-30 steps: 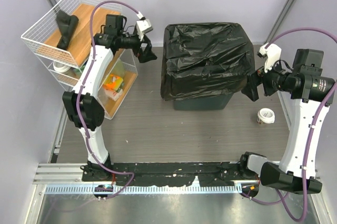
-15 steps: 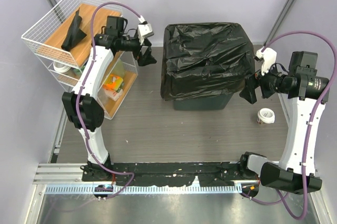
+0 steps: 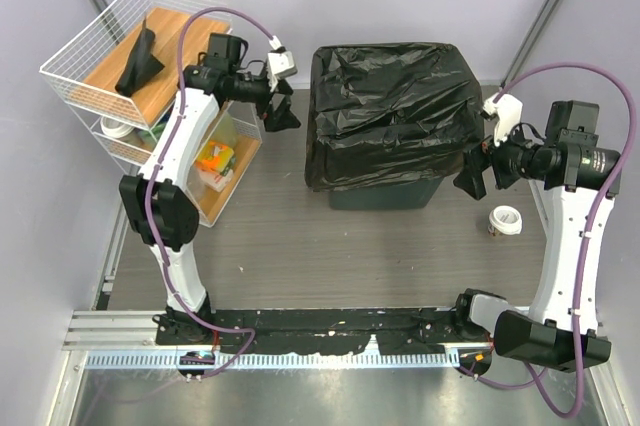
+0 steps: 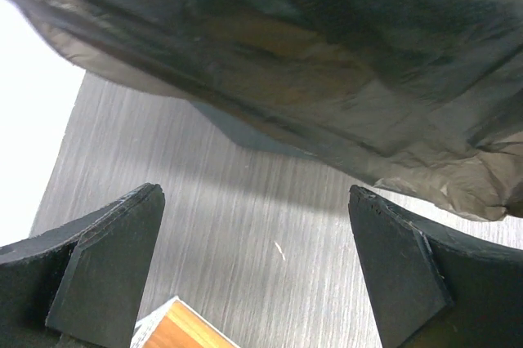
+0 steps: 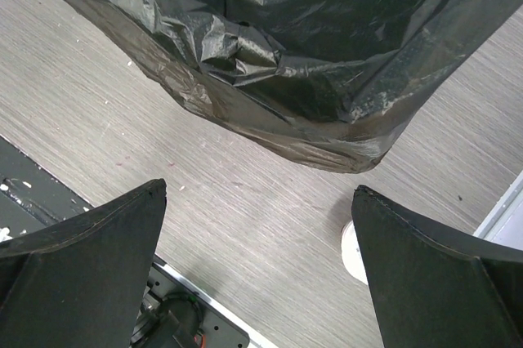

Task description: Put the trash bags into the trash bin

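Note:
The trash bin [image 3: 385,194] stands mid-table, dark grey-green. A crinkled black trash bag [image 3: 390,111] lines it and drapes over its rim. Another dark folded bag [image 3: 139,54] leans on the rack's top wooden shelf. My left gripper [image 3: 288,109] hovers open just left of the bin, with nothing between its fingers. The left wrist view shows the bag's hem [image 4: 327,62] above the open left gripper [image 4: 257,266] and the bin wall [image 4: 245,131]. My right gripper [image 3: 468,168] is open and empty beside the bin's right side. The right wrist view shows the bag [image 5: 310,37] above the open right gripper [image 5: 257,258].
A white wire rack [image 3: 70,71] with wooden shelves stands at the back left and holds colourful packets [image 3: 214,159]. Its shelf corner [image 4: 176,327] shows below my left fingers. A white-lidded cup stands right of the bin.
The left gripper has shifted and turned only slightly. The right gripper has drifted slightly left and down. The dark bag on the shelf has settled from a blurred pose into a lean.

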You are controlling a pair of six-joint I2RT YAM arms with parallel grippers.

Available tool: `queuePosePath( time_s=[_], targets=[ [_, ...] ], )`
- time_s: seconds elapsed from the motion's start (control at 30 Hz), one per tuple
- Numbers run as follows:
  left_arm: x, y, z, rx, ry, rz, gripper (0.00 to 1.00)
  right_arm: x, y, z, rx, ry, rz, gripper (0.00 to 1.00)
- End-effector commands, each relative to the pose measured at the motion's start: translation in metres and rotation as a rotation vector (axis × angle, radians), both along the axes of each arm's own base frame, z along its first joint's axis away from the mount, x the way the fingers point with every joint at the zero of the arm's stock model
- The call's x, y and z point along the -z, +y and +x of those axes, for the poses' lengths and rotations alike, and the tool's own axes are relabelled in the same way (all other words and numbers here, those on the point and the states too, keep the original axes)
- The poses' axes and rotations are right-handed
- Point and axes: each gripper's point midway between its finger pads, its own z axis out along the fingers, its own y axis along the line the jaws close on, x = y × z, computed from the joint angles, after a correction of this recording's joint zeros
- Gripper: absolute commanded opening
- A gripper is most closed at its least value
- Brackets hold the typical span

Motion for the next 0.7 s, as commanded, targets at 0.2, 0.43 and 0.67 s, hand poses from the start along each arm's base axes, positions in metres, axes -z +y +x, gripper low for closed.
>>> queuePosePath(
  time_s=[0.2,0.43,0.67],
  targets=[
    [0.009,-0.038,-0.042,0.147,0.011,-0.004,1.00,-0.008,0.017,0.003,-0.100,-0.084,0.055,0.99],
    [0.006,-0.049,-0.052,0.157,0.034,-0.058,1.00,-0.004,0.021,0.011,-0.128,-0.089,0.081,0.74],
    [0.011,-0.052,-0.056,0.124,0.089,-0.097,0.68,0.006,0.022,0.015,-0.148,-0.080,0.095,0.41]
  ],
)
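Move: For the left hand, the draped trash bag's left hem is about 6 cm right, 5 cm back and 5 cm lower; the trash bin's middle is some 22 cm right, roughly level fore-and-aft, 14 cm below; the wire shelf is about 28 cm left. For the right hand, the bag's near right corner is about 4 cm ahead, 3 cm left, slightly lower; the white cup is 8 cm right, 3 cm ahead, far below. Left hand dips about 8 cm back-right to the bag's left hem, right hand edges left, both grippers part-closing. ##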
